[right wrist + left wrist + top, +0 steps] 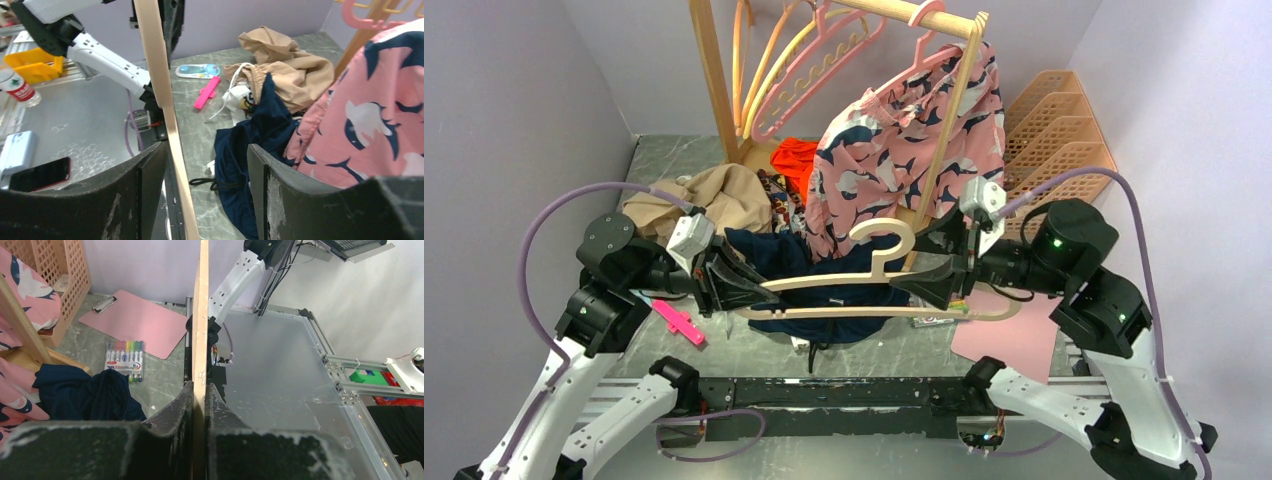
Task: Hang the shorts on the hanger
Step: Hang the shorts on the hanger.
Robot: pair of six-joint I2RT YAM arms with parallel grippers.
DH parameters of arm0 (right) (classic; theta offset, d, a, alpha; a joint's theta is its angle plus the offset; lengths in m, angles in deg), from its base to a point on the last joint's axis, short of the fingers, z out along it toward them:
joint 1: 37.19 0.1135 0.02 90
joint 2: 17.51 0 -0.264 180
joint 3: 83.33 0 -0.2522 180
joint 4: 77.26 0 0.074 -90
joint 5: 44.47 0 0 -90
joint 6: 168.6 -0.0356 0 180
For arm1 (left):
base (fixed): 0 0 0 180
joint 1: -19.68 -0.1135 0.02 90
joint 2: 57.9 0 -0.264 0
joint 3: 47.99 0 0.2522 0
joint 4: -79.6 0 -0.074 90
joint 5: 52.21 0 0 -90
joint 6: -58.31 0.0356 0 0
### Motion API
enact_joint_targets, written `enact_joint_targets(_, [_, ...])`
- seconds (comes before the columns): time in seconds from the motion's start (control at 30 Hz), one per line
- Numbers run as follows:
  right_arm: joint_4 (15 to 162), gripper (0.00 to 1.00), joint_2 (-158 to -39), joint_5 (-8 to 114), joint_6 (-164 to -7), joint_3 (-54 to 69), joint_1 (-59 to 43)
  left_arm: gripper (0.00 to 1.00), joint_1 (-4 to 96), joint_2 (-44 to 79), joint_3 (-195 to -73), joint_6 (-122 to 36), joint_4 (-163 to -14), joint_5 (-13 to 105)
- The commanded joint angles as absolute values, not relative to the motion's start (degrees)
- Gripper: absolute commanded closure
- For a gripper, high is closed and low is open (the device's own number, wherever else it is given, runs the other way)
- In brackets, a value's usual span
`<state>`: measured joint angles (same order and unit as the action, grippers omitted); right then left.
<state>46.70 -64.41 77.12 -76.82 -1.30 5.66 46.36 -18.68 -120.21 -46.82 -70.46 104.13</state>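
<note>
The pale cream hanger [864, 283] hangs level above the table, its hook [886, 236] pointing up. My left gripper [759, 290] is shut on its left end; in the left wrist view the hanger bar [201, 315] runs straight out from between the pressed fingers [182, 405]. My right gripper [916, 285] stands open around the right part of the hanger bar [160, 85]. The bar lies close to the left finger [145, 175], with a wide gap to the other one. The navy shorts [824, 322] lie crumpled on the table under the hanger, drawstring [220, 182] showing.
Behind stands a wooden rack with pink hangers [824, 60] and pink printed shorts [904, 140]. A tan garment [714, 200] lies at the back left, a slatted plastic basket [1059, 130] at the back right. A pink clipboard [1014, 335], a marker pack [124, 354] and a pink clip [679, 322] lie on the table.
</note>
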Motion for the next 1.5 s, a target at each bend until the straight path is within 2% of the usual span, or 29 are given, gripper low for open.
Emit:
enact_joint_targets(0.0, [47.83, 0.38, -67.15, 83.77, -76.68, -2.30, 5.72, 0.93, 46.22, -16.94, -122.57, -43.54, -70.64, 106.66])
enact_joint_targets(0.23, [47.94, 0.53, -69.13, 86.23, -78.07, -1.94, 5.77, 0.93, 46.22, -14.16, -124.96, -41.84, -71.15, 106.72])
enact_joint_targets(0.37, [46.80, 0.66, -69.30, 85.86, -78.22, -1.69, 5.74, 0.93, 46.22, -12.99, -125.80, -40.99, -71.00, 106.37])
enact_joint_targets(0.47, [46.04, 0.84, -69.53, 85.64, -78.40, -1.28, 5.78, 0.93, 46.22, -12.41, -125.73, -41.81, -72.33, 105.98])
enact_joint_targets(0.5, [46.07, 0.97, -69.40, 85.33, -78.57, -0.91, 5.74, 0.93, 46.22, -12.23, -125.56, -42.29, -73.08, 105.98])
enact_joint_targets(0.53, [46.43, 1.00, -69.09, 84.70, -78.71, -0.32, 5.73, 0.93, 46.22, -12.20, -125.41, -42.91, -73.66, 105.67])
enact_joint_targets(0.6, [48.89, 1.00, -67.71, 83.65, -79.84, 1.56, 5.71, 0.90, 46.22, -12.19, -124.85, -43.77, -74.63, 105.06])
enact_joint_targets(0.73, [58.25, 1.00, -62.70, 80.07, -83.99, 6.91, 5.70, 0.51, 46.22, -13.43, -123.22, -45.05, -75.59, 103.85])
enact_joint_targets(0.8, [62.27, 1.00, -60.62, 78.85, -85.59, 9.21, 5.72, 0.39, 46.22, -14.72, -121.87, -46.04, -76.54, 102.82])
enact_joint_targets(0.87, [65.19, 1.00, -59.28, 77.90, -86.85, 11.20, 5.76, 0.34, 46.21, -15.92, -121.12, -46.87, -77.20, 101.81])
enact_joint_targets(1.03, [69.63, 1.00, -56.83, 73.66, -88.70, 15.41, 5.77, 0.31, 46.20, -17.00, -123.34, -45.20, -74.48, 96.92])
enact_joint_targets(1.2, [66.95, 1.00, -57.38, 75.50, -87.22, 16.46, 5.74, 0.31, 46.22, -18.03, -125.42, -44.20, -73.53, 91.74])
enact_joint_targets(1.47, [64.37, 1.00, -57.37, 78.11, -85.28, 16.61, 5.71, 0.30, 46.22, -15.08, -130.00, -41.53, -70.66, 92.69])
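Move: My left hand grips one end of the hanger. From it my open right gripper is about 20 cm to the right, 3 cm ahead and slightly higher. From my right hand, the hanger's neck is about 4 cm to the left, 1 cm back and slightly lower; the navy shorts lie some 12 cm ahead, 10 cm left and 42 cm down, and the pink shorts hang about 25 cm ahead and 15 cm lower. I slide my right hand about 2.5 cm left and slightly down over the hanger's shoulder and shut its fingers there beside the neck, while my left carries its end about 2.5 cm forward. Then my left opens wide and drifts up some 3 cm and a little forward around the end, turning about 10 degrees counter-clockwise; my right keeps its pinch, easing about 1 cm down and back right, its left side tilting up. ##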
